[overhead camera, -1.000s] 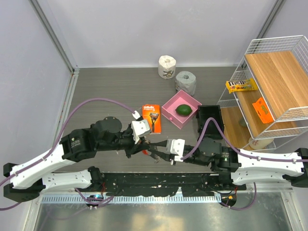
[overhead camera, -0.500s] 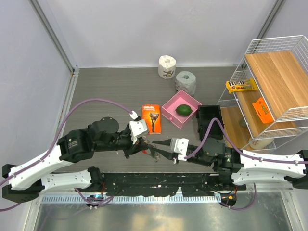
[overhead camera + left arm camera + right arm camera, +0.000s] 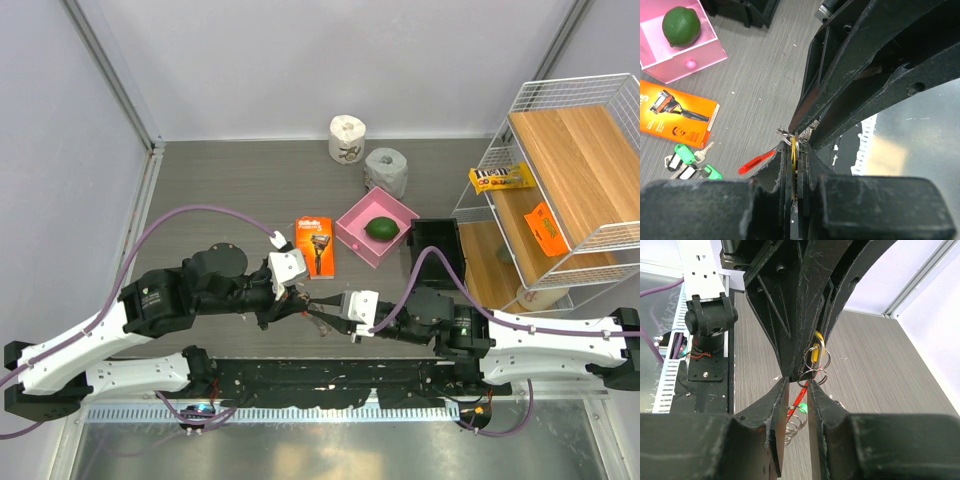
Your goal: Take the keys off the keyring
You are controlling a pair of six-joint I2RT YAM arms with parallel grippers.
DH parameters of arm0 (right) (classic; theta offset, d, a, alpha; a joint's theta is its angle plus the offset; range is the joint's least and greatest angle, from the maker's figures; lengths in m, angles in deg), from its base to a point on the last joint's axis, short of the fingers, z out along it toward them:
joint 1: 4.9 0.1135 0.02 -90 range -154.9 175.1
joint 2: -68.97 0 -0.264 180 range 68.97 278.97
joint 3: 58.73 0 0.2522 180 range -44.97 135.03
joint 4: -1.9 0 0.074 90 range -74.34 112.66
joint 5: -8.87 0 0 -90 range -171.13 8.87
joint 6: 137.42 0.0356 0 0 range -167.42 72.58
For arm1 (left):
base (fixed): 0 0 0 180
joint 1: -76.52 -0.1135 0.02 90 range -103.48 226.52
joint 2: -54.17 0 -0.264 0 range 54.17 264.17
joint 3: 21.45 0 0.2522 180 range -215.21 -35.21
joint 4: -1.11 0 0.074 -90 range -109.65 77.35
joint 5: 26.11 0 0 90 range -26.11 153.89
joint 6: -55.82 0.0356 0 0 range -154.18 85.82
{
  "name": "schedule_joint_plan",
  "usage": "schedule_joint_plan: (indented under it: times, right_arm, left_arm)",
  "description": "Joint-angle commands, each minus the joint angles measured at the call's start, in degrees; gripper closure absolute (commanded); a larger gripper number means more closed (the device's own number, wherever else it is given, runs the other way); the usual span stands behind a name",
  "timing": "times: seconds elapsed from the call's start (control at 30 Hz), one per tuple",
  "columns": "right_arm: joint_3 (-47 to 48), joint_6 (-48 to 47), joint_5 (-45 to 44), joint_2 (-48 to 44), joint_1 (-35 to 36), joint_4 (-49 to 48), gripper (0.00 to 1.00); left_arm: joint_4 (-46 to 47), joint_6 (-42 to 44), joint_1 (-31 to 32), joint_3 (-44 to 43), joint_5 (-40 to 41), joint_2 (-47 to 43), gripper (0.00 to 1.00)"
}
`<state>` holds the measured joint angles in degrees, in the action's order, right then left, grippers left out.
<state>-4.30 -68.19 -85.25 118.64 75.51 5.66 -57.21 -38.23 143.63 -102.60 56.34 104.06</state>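
Observation:
My left gripper is shut on a yellow key tag, held above the table at front centre. Thin metal rings hang from the tag, and the red keyring slants down from them. Keys with green and black/white tags lie on the table by its lower end; whether they are attached I cannot tell. My right gripper faces the left one, its jaws a little apart on either side of the rings and the left fingertips. The yellow tag and a green tag show in the right wrist view.
An orange razor box lies just behind the grippers. A pink box holding a lime and a black bin stand to its right. Two toilet rolls are at the back, a wire rack at right.
My right gripper has shifted a little left, closer to the left gripper's tip. The left gripper has held its place and its grip.

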Motion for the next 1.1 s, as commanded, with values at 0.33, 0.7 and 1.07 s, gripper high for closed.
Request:
schedule_joint_plan:
  times: [0.33, 0.7, 1.07]
  right_arm:
    - [1.9, -1.9, 1.6, 0.2, -0.4, -4.1, 0.95]
    - [-0.2, -5.0, 8.9, -3.6, -0.4, 1.5, 0.95]
    - [-5.1, -16.3, 11.8, -8.5, -0.2, -0.1, 0.95]
  left_arm:
    - [1.8, -0.6, 1.4, -2.0, -6.6, 1.9, 1.00]
    - [-6.0, -8.2, 0.0, -8.5, -4.3, 6.7, 1.00]
    - [-5.8, -20.3, -9.4, -7.2, -21.0, 9.9, 1.00]
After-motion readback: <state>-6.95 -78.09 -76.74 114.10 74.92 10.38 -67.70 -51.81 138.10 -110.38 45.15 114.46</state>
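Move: The left hand already pinches the yellow-tagged key. Its wire rings sit about 2 cm to that hand's right, and some 2 cm left and 1 cm ahead of the right hand, just off the right hand's parted fingertips. The green-tagged keys lie on the table roughly 16 cm ahead of the left hand, 6 cm to its left and 20 cm below; the orange razor pack is some 26 cm ahead of it and 3 cm to its right. Sinking slightly, the right hand shuts its fingers on the wire where the key's rings meet the keyring, while the left keeps its pinch on the yellow-tagged key. Then both hands rise briefly and sink again, drifting back and a little right, ending about 2 cm back and 1.5 cm lower; the left rolls its forward side down by over 20 degrees as the right rolls some 10 degrees the other way, twisting the joint. ##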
